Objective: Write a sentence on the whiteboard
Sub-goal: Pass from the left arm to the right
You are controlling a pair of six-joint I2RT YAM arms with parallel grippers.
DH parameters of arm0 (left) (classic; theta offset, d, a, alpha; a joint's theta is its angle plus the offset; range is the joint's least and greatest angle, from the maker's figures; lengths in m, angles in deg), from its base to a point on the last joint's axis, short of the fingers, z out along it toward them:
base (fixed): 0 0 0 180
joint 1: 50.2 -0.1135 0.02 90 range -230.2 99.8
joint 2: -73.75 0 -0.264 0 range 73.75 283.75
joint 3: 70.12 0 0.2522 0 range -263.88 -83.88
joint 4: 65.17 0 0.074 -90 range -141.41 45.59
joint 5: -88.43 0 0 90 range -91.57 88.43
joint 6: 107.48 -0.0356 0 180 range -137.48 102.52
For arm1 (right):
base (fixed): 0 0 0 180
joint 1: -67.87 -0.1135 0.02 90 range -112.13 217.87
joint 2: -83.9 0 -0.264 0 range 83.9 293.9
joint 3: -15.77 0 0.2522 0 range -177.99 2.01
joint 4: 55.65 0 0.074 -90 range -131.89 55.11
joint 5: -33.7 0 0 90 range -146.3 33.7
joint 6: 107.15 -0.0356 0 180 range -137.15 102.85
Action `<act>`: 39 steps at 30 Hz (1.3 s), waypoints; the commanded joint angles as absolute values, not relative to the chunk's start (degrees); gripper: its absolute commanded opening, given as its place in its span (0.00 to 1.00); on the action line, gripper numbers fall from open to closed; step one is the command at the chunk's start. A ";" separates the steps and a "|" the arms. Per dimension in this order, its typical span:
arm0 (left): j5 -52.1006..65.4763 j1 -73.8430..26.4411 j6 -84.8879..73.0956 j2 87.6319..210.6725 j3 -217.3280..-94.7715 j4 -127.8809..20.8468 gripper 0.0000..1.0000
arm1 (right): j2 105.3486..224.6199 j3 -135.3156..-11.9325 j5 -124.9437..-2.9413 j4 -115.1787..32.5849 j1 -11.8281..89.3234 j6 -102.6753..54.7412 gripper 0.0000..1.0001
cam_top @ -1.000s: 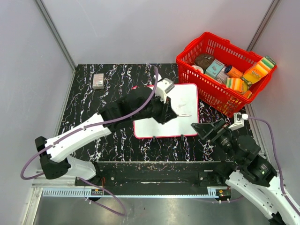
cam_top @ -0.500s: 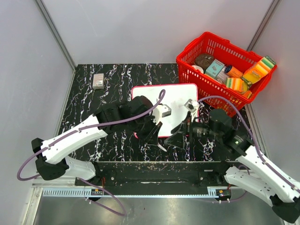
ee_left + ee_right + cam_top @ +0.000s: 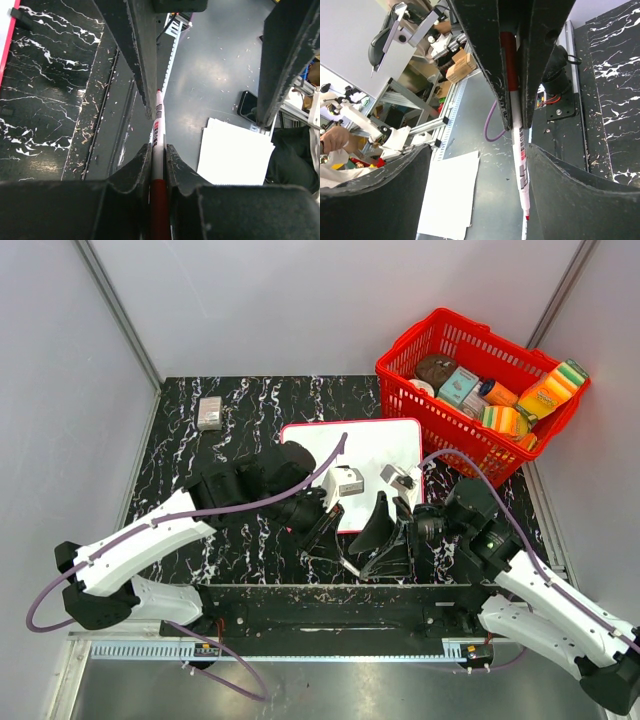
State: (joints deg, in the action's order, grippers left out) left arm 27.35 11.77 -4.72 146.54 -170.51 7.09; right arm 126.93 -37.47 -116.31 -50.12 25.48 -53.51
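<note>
The whiteboard lies flat mid-table, white with a thin red rim; the sentence is hidden from view. My left gripper hangs at the table's front edge, shut on a white marker with a red rear end. Its bare red tip points toward my right gripper. My right gripper faces it, open, with its fingers wide on either side of the marker's front part. The right finger is close beside the barrel, and I cannot tell whether it touches.
A red basket of packaged groceries stands at the back right, beside the board. A small grey block lies at the back left. Below the front edge is the grey floor with a white paper sheet.
My left gripper pulled back from over the board to the front edge, still holding the marker. My right arm swung in from the right, and its jaws now straddle the marker, a little narrower than before.
</note>
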 commanded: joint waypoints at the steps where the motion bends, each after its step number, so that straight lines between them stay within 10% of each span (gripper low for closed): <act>1: 32.09 12.03 -5.79 145.90 -172.30 3.87 0.00 | 127.76 -36.84 -119.67 -52.53 25.25 -53.54 0.80; 25: 30.77 12.55 -4.38 147.05 -174.49 2.02 0.00 | 135.32 -35.34 -124.15 -61.31 21.47 -56.88 0.43; 30: 30.16 12.55 -4.38 146.52 -174.58 1.94 0.00 | 135.93 -35.43 -123.89 -61.67 21.20 -57.05 0.00; 33: 28.67 12.55 -4.29 146.08 -174.15 1.94 0.38 | 135.41 -35.52 -123.10 -62.19 21.12 -57.41 0.00; 35: 24.82 12.55 -3.77 145.38 -173.97 2.11 0.99 | 134.79 -35.35 -122.22 -62.11 21.12 -57.41 0.00; 39: 14.53 12.47 -2.45 141.88 -175.54 2.29 0.99 | 134.35 -35.61 -120.20 -59.21 21.12 -55.91 0.00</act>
State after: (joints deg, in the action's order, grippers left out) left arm 25.58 12.61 -3.72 146.76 -172.15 4.22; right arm 135.54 -35.22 -122.63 -59.63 21.70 -56.48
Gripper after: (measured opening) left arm 0.978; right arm 0.058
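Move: My left hand already holds the marker by its red cap, the marker's middle about 3 cm right of that hand, 3 cm below and 1 cm back. My right hand's open fingers are some 6 cm to the right, level in height and 1 cm back. From my right hand the marker's middle is about 3 cm left and 3 cm down. The whiteboard lies roughly 24 cm ahead of that hand, 1 cm left and 28 cm below. I sink my right hand about 2.5 cm and ease it left and back around the marker's white barrel, turning some 10 degrees counter-clockwise as its half-open fingers close and pinch the barrel. My left hand keeps its hold on the cap, rising about 1.5 cm and shifting 1 cm right, then spreads its fingers wide and lets go. ##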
